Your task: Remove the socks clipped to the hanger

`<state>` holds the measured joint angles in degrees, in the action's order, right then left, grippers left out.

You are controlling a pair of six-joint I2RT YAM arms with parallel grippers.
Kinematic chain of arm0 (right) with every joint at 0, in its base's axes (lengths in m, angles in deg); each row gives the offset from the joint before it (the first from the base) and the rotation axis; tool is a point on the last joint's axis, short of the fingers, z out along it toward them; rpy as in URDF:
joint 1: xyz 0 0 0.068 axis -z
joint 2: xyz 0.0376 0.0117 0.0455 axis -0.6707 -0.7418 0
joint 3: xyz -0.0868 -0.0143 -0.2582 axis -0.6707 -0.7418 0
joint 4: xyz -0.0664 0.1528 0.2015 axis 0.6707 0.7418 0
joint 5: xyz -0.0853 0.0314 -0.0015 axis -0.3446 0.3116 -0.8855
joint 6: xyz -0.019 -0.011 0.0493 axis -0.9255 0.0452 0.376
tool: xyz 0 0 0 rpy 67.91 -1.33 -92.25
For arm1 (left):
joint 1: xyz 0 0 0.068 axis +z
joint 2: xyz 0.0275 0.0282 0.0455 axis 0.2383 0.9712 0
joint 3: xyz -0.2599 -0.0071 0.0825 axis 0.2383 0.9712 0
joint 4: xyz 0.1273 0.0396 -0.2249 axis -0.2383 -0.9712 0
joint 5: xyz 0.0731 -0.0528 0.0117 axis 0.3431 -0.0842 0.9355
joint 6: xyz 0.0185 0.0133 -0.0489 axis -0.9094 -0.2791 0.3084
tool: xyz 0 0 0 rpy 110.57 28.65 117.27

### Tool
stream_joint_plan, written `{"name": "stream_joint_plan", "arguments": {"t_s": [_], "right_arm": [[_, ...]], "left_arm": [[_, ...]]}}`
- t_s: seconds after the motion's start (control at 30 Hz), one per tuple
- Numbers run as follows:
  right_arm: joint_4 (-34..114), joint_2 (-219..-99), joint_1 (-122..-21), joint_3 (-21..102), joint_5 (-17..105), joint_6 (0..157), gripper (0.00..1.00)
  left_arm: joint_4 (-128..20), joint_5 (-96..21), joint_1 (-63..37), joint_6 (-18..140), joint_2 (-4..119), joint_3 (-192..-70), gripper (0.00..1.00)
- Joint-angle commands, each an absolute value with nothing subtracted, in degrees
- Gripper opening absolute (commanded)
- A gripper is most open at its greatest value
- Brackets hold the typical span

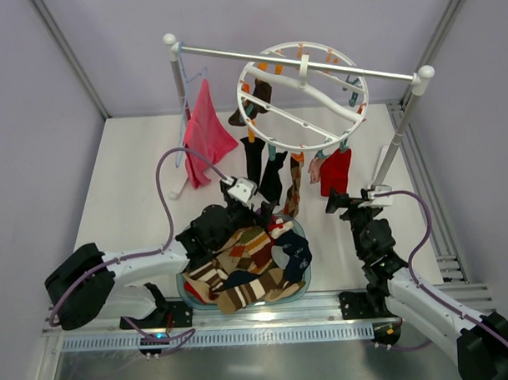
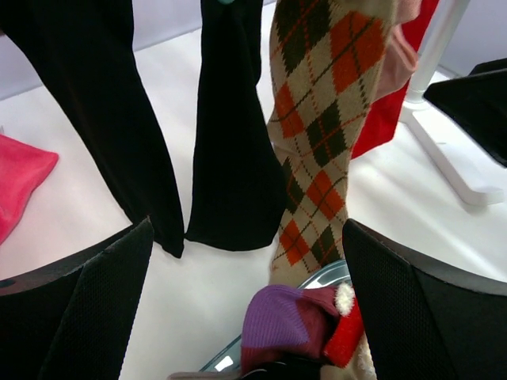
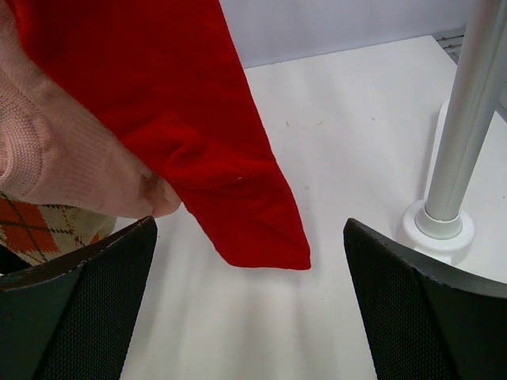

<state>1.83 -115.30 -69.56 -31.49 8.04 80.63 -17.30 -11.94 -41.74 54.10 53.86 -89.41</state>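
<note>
The white ring hanger hangs from the rail with socks clipped under it: two black socks, an argyle sock and a red sock. My left gripper is open just below the black socks and the argyle sock, touching neither. My right gripper is also open and empty. The red sock's tip hangs above and ahead of its fingers, with a pale pink sock to the left.
A clear basin heaped with loose socks sits between the arms; its rim and a purple sock lie under my left gripper. A pink cloth hangs at the left. The rail's right post stands close to my right gripper.
</note>
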Motion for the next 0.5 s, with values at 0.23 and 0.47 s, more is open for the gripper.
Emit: {"name": "stream_joint_plan", "arguments": {"t_s": [0.23,0.47], "right_arm": [[-2.05,-116.25,-69.89,-31.70,8.97,80.76,1.00],[-2.14,-116.60,-69.89,-31.61,9.06,80.50,1.00]], "left_arm": [[2.11,-16.53,-36.05,54.93,64.31,-88.86,1.00],[5.11,-18.82,-35.70,55.37,69.76,-92.19,1.00]]}}
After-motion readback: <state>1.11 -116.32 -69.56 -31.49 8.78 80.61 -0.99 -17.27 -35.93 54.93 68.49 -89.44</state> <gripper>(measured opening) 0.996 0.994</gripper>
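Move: The nearer black sock hangs off the left fingertips, about 5 cm ahead and 4 cm to the right, its middle some 5 cm higher. The argyle sock is roughly 3 cm ahead and 7 cm right of that hand, the farther black sock about 9 cm straight ahead, and the basket's middle some 12 cm back, 5 cm left and well below. From the right hand, the nearer black sock is about 17 cm left and 2 cm ahead. Heading for the lower part of the nearer black sock, the left hand travels forward about 4 cm while sinking some 3 cm, the forward push dying out as it keeps easing down and slightly right. The fingers stay wide open on either side of the sock's line with hardly any turn of the wrist; no touch can be seen. ##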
